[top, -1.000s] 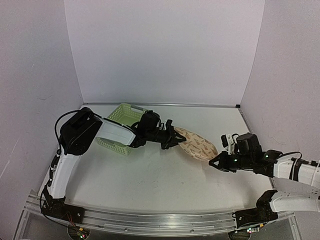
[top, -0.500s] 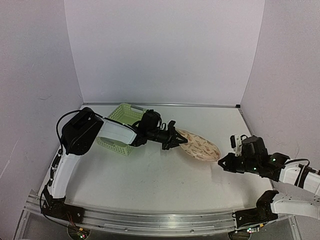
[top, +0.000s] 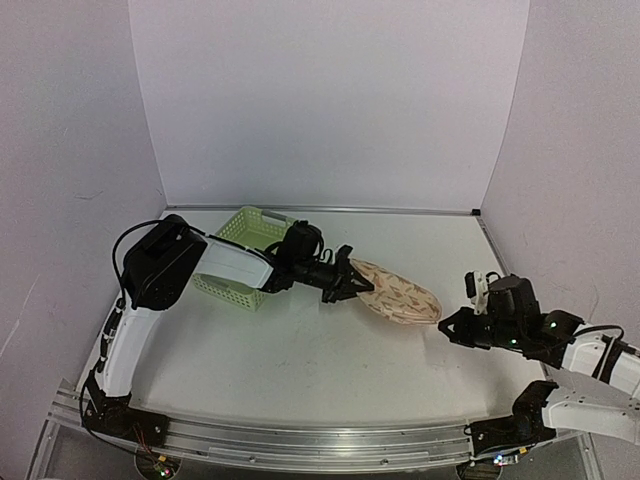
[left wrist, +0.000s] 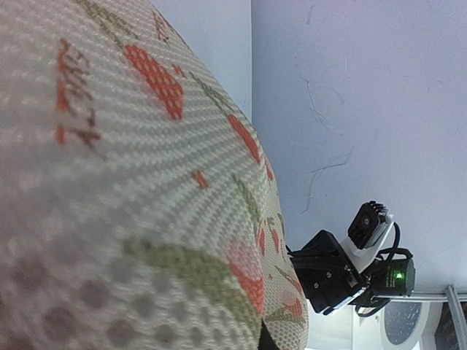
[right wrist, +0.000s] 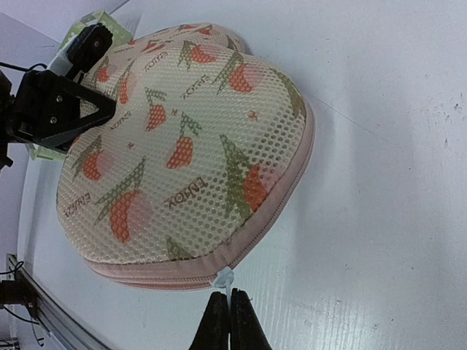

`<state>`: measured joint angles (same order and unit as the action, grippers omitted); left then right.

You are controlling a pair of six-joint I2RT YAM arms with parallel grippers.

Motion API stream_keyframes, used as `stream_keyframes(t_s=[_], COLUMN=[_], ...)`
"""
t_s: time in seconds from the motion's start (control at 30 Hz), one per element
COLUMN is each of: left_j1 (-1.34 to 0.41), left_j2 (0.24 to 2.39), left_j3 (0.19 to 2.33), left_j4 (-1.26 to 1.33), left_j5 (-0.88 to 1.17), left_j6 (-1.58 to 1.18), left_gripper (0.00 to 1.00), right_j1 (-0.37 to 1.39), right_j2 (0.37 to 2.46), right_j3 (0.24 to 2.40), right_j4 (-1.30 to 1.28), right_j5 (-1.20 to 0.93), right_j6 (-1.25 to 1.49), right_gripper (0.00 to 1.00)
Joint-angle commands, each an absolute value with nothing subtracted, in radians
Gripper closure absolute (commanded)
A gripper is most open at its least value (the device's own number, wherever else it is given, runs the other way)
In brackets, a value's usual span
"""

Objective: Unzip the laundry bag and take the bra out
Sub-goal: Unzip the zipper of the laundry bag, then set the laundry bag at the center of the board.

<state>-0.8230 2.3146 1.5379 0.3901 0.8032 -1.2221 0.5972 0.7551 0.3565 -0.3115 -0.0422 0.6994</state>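
The laundry bag, beige mesh printed with red and green motifs, is held up above the table right of the middle. My left gripper is shut on its left end, and the fabric fills most of the left wrist view. My right gripper is shut on the white zipper pull at the bag's pink zip seam. It sits at the bag's right tip in the top view. The zip looks closed along the seam that shows. The bra is not in view.
A light green slotted basket stands behind the left forearm, left of the bag. White walls close in the table on the left, back and right. A metal rail runs along the near edge.
My right gripper has drawn back to the right with the zipper pull. The bag's right tip has followed it slightly. The left arm has barely moved.
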Motion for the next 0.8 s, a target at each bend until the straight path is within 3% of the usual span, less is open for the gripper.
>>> stream_keyframes(t_s=[0.0,0.2,0.37,0.77], left_j1=[-0.793,-0.793,-0.795,-0.805], left_j2=[2.219,2.192,2.150,1.990], left_j3=[1.580,1.608,1.667,1.536], left_j4=[0.364,0.260,0.031,-0.121], left_j5=[0.828,0.800,0.709,0.590], left_j6=[-1.178,-1.129,-1.018,-0.990], left_gripper=[0.81,0.53,0.44,0.31], right_j1=[0.604,0.613,0.618,0.645], right_j2=[0.729,0.745,0.794,1.033], right_j3=[0.346,0.349,0.366,0.471], right_j4=[-0.307,-0.284,-0.255,-0.077], right_j5=[-0.051,-0.061,-0.065,-0.080], right_j6=[0.715,0.737,0.751,0.786], right_gripper=[1.00,1.00,1.00,1.00])
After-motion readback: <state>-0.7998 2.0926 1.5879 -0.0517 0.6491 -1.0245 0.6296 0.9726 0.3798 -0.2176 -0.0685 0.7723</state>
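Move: The laundry bag hangs between the hands, its far-left end already pinched by the left fingers and the zipper pull already in the shut right fingers. Its middle is about 7 cm to the right of the left hand, 2 cm nearer the base and 2 cm below; from the right hand it is roughly 8 cm ahead, 9 cm left and 1 cm below. The green basket stands some 30 cm left of the left hand, 12 cm farther out and 8 cm lower. The bag's far-left end is let go as the left fingers spread to about two thirds open; the left hand then draws off it, up about 6 cm and some 3.5 cm left, its fingertips tipping further down. The right hand keeps its pinch on the zipper pull and sinks about 3 cm towards the table, easing 2 cm left. ##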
